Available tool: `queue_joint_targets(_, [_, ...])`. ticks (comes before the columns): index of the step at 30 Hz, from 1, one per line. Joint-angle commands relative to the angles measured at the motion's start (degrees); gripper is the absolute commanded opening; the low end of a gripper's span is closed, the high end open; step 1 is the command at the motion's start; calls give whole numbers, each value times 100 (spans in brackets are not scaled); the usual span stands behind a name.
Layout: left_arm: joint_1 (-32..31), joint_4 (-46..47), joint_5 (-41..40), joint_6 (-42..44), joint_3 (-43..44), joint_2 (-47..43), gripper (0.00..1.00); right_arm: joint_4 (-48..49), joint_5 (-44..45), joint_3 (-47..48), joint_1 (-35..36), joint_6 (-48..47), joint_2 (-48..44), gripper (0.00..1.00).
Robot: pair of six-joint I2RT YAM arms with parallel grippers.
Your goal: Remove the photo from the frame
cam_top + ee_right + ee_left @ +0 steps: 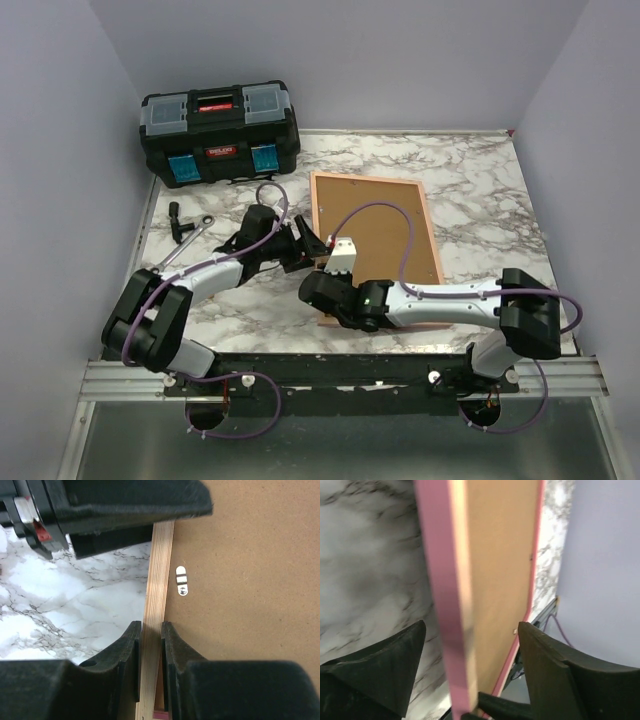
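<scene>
The pink frame [365, 178] lies face down on the marble table with its brown backing board [375, 235] up. The photo is hidden under the board. My right gripper [318, 290] is shut on the frame's left rail near the near corner; in the right wrist view the fingers [131, 645] pinch the pale wooden strip [160, 565]. My left gripper [312, 245] is open just beyond it on the same rail. In the left wrist view its jaws [471, 625] straddle the pink edge [437, 580] without touching it.
A black toolbox [218, 135] stands at the back left. A wrench [190, 235] and a small black tool [175, 220] lie behind the left arm. A metal turn clip [182, 580] sits on the backing beside the rail. Walls close in on both sides.
</scene>
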Motion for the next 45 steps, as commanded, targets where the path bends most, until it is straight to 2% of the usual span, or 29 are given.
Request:
queue_joint_targets(1, [-133,1281,155,-360,-112,8,70,568,-116,-25,13,-127,-292,1])
queue_joint_targets(11, [-304,1414,160,-453,109,287,37,685,-150,-178,8,-224,-591,1])
queue_joint_targets(18, [-312,1098,93,-364,305,107,0,690,-315,-153,8,-511,-642,1])
queue_joint_targets(19, [-314,968,48,-329,361,35,0,650,-341,-135,11,-578,-660,2])
queue_joint_targets(20, [-314,777,15,-293,417,-24,0,559,-343,-116,9,-639,-683,9])
queue_joint_targets(22, [-313,275,-54,-261,598,-140,0,419,-379,-93,15,-882,-715,38])
queue_joint_targets(24, [-318,-174,-68,-276,789,-232,0,192,-341,-94,9,-1071,-777,61])
queue_joint_targets(26, [-319,-595,-85,-280,962,-347,0,36,-383,-100,14,-1440,-882,76])
queue_joint_targets(28, [-320,-1106,-252,-252,1133,-463,0,-160,-485,-50,19,-1876,-1020,84])
queue_joint_targets(31, [-320,-1824,-503,-192,1420,-569,0,-303,-674,70,20,-2661,-1288,92])
queue_joint_targets(33, [-320,-2176,-554,-134,1664,-575,0,-739,-402,508,17,-2774,-1275,93])
queue_joint_targets(40, [-320,-2571,-586,-396,2046,-786,0,-2339,313,2076,22,-1926,-400,93])
queue_joint_targets(45, [-320,-2697,-653,-610,2269,-807,0,-3797,1404,3056,196,-988,483,91])
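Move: The frame's raised left rail passes between your open left fingers; the spot to grip is about 1 cm ahead, 2 cm right and level in height. From there the brown backboard's middle is some 12 cm to the right, and the metal clip sits roughly 4 cm nearer the base and 1 cm right. The right hand still pinches this rail, so for it your grip spot lies about 8 cm ahead, straight along the rail. Push the left gripper about 2 cm right onto the frame's left rail and close until the fingers pinch it, while the right hand keeps its grip and eases up. Then open the right fingers wide, let go and draw them up some 13 cm, clear of the rail, as the left hand carries the rail up about 7 cm. ##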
